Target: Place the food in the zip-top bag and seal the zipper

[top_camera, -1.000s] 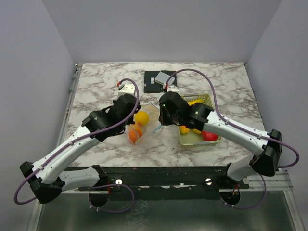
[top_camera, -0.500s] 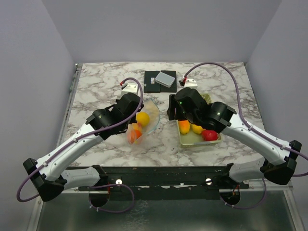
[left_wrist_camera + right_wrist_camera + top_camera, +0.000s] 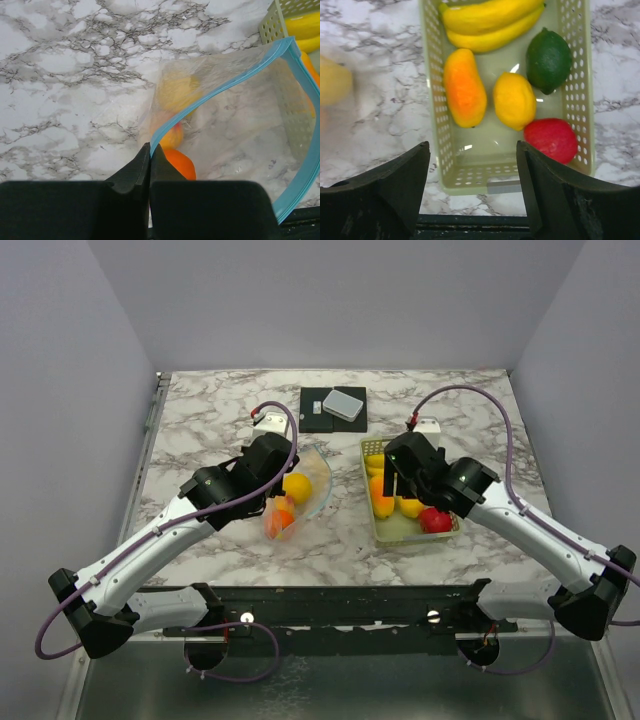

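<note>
The clear zip-top bag (image 3: 312,490) lies left of centre with a yellow fruit (image 3: 295,485) and an orange one (image 3: 282,518) inside. My left gripper (image 3: 149,150) is shut on the blue zipper (image 3: 158,131) at the bag's mouth, which gapes open. More food lies in the pale basket (image 3: 470,185): a banana (image 3: 490,22), an orange-yellow fruit (image 3: 464,87), a lemon (image 3: 514,100), a dark green fruit (image 3: 549,60) and a red one (image 3: 551,140). My right gripper (image 3: 472,147) hangs open above the basket's near end, holding nothing.
A grey box (image 3: 343,403) sits on a black pad (image 3: 315,418) at the back of the marble table. The basket (image 3: 448,527) stands right of the bag with a strip of table between them. Grey walls close in the table on three sides.
My right gripper has swung right, from the bag's mouth to above the basket, and its jaws have spread open. The left gripper keeps its hold on the zipper edge.
</note>
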Robot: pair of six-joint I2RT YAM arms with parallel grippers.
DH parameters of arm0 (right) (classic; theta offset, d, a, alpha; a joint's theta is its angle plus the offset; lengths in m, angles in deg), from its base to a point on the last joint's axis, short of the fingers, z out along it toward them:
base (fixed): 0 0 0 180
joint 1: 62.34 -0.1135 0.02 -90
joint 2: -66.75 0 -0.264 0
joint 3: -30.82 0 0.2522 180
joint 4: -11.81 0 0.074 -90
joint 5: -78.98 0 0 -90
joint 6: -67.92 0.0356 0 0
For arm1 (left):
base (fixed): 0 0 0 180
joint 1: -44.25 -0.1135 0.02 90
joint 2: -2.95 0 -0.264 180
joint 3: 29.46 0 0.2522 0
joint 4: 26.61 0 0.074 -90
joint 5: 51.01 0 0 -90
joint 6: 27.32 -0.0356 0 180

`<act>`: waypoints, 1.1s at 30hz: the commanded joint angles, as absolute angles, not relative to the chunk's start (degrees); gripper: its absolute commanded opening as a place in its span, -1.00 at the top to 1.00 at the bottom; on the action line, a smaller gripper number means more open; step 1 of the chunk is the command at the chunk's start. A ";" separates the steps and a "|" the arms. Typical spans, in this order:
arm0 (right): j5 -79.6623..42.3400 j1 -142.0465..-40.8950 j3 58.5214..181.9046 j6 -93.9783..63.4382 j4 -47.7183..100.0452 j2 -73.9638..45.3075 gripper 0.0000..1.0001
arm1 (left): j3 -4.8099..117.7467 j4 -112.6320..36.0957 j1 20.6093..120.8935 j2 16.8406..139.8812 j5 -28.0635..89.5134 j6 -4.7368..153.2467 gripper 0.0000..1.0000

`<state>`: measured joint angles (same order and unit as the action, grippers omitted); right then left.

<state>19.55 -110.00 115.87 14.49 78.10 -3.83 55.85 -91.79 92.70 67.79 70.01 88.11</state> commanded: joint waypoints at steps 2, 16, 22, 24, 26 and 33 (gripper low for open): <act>17.39 -105.61 110.64 15.11 77.67 -2.47 -0.59 | 56.98 -90.81 92.43 67.91 68.79 87.66 1.00; 10.04 -94.47 103.05 11.14 69.43 -8.15 -0.99 | 57.01 -91.17 92.50 67.49 68.83 87.72 1.00; 5.37 -90.91 102.26 9.56 65.45 -11.07 -1.00 | 56.68 -91.52 92.44 67.03 69.26 87.66 1.00; 4.57 -90.23 102.24 9.09 64.66 -12.24 -1.00 | 56.63 -91.59 92.42 67.03 69.34 87.66 1.00; 3.47 -89.47 101.97 8.58 63.77 -13.70 -1.00 | 56.55 -91.66 92.45 66.94 69.40 87.66 1.00; 3.09 -88.24 100.49 8.78 61.78 -16.80 -1.00 | 56.28 -91.67 92.45 66.98 69.62 87.69 1.00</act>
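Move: The lemon in the basket lies about 6 cm ahead of the right hand, 6 cm to its right and some 17 cm below it. At about the same depth, the mango is roughly 7 cm left of the lemon and 2 cm farther out, the red fruit 5 cm right of the lemon and 4 cm nearer, and the avocado 5 cm right of the lemon and 6 cm farther out. From the left hand the lemon is about 30 cm to the right, 6 cm ahead and 21 cm down. The empty right hand sinks about 13 cm into the space over the basket, first swinging some 6 cm to the right away from the bag, then reaching about 4 cm forward as it keeps dropping towards the lemon. On the way its part-open fingers spread fully, and the wrist tips some 15 degrees steeper with a slight clockwise turn, lining the gap up with the lemon, while the left hand stays put and keeps its pinch on the bag's rim. ##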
